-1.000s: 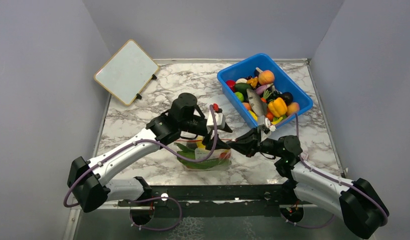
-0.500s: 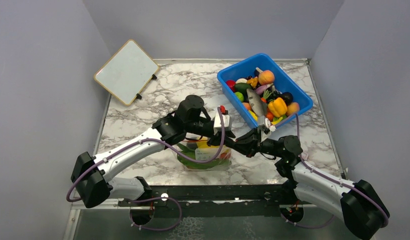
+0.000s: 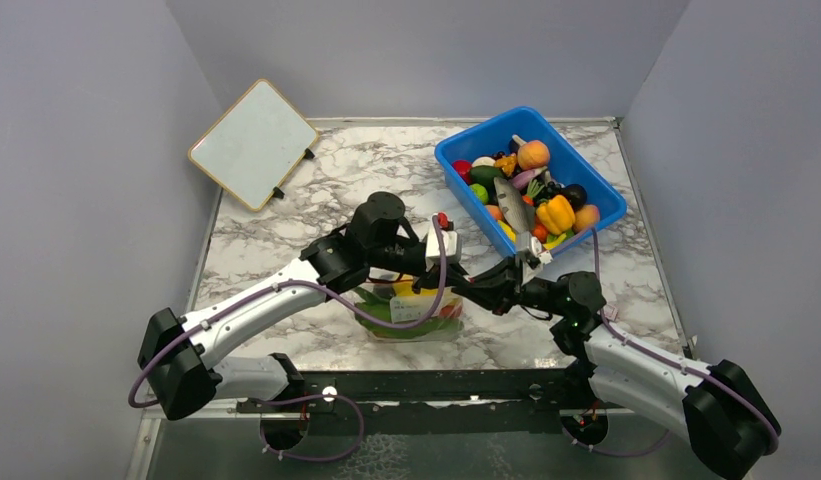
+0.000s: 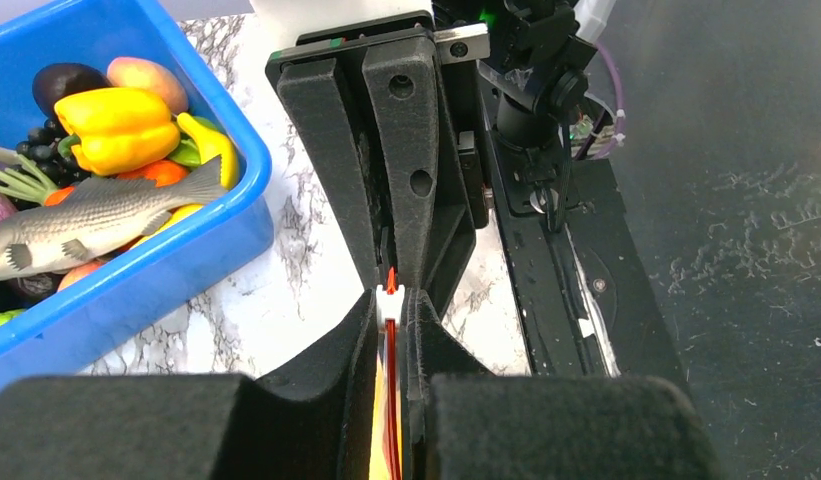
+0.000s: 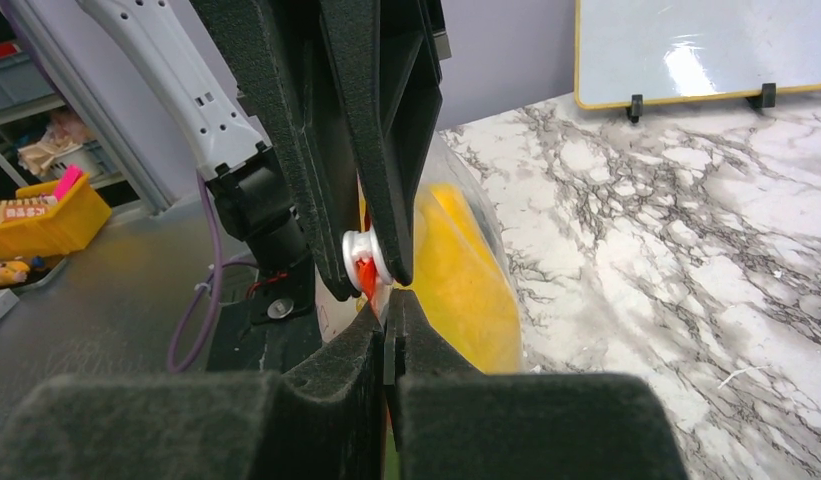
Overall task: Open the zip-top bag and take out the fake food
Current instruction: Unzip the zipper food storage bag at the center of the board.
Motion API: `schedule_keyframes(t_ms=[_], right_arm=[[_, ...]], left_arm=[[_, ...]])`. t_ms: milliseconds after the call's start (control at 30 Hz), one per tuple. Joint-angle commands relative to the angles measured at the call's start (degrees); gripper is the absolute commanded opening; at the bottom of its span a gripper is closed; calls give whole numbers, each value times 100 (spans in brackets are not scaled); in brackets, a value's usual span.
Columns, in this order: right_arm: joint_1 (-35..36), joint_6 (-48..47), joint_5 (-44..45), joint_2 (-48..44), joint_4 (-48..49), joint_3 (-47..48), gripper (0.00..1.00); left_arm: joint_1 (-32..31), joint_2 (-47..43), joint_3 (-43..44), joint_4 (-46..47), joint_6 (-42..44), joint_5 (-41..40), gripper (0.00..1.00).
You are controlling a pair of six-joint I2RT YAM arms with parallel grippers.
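Note:
The zip-top bag (image 3: 411,318) stands on the marble near the front edge, between both arms. Fake food shows through it: green (image 3: 394,326) from above, yellow (image 5: 466,280) in the right wrist view. My left gripper (image 4: 391,297) is shut on the bag's mouth, with the red zip strip (image 4: 391,400) and its white slider (image 4: 389,291) pinched between the pads. My right gripper (image 5: 386,312) faces it tip to tip, shut on the same red-edged top of the bag. From above, the left gripper (image 3: 433,284) and right gripper (image 3: 463,290) nearly touch over the bag's right top corner.
A blue bin (image 3: 443,160) heaped with toy fruit, vegetables and a grey fish (image 4: 86,225) stands at the back right, close behind the grippers. A whiteboard (image 3: 254,143) leans at the back left. The black base rail (image 3: 436,385) runs along the near edge.
The left gripper's jaws have closed on the zip strip and slider. The right arm and the bag have stayed put.

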Motion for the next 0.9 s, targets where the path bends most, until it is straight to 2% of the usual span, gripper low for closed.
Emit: schedule_keyframes(t_ms=[0, 367, 433, 533, 600, 700, 867], right_arm=[[35, -167, 165, -106, -81, -94, 1], [34, -203, -84, -148, -175, -8, 1], [35, -254, -167, -168, -332, 95, 8], [35, -556, -230, -290, -751, 270, 26], [35, -841, -244, -404, -1131, 408, 34], [35, -1281, -247, -548, -1740, 650, 38], [35, -1794, -253, -605, -2412, 948, 39]], left_arm=[[-39, -318, -86, -287, 172, -219, 0], [-39, -658, -302, -265, 213, -336, 0], [-34, -635, -284, -213, 161, -299, 0], [-39, -582, -253, -196, 138, -254, 0], [-39, -566, -249, -196, 123, -252, 0], [-35, -561, -250, -191, 104, -219, 0], [-39, -557, -245, -191, 101, -217, 0]])
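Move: The white slider is in my left fingertips at the right end of the red zip. The zip's far end is about 21 cm to my left and some 4 cm lower. The bag's body hangs about 10 cm left, 5 cm back and 9 cm below; the blue bin sits some 22 cm ahead, 17 cm right and 16 cm down. My right fingers are shut on the zip's right tip, with the slider about 2 cm to their left, level with them. I keep the white slider pinched in my left fingers and draw it about 2 cm left along the red zip, away from my right hand, then hold it there. My right hand stays put with its fingers shut on the zip's tip, and only after that pull opens them to let go; then it lifts about 1.5 cm, its fingertips dipping slightly. ##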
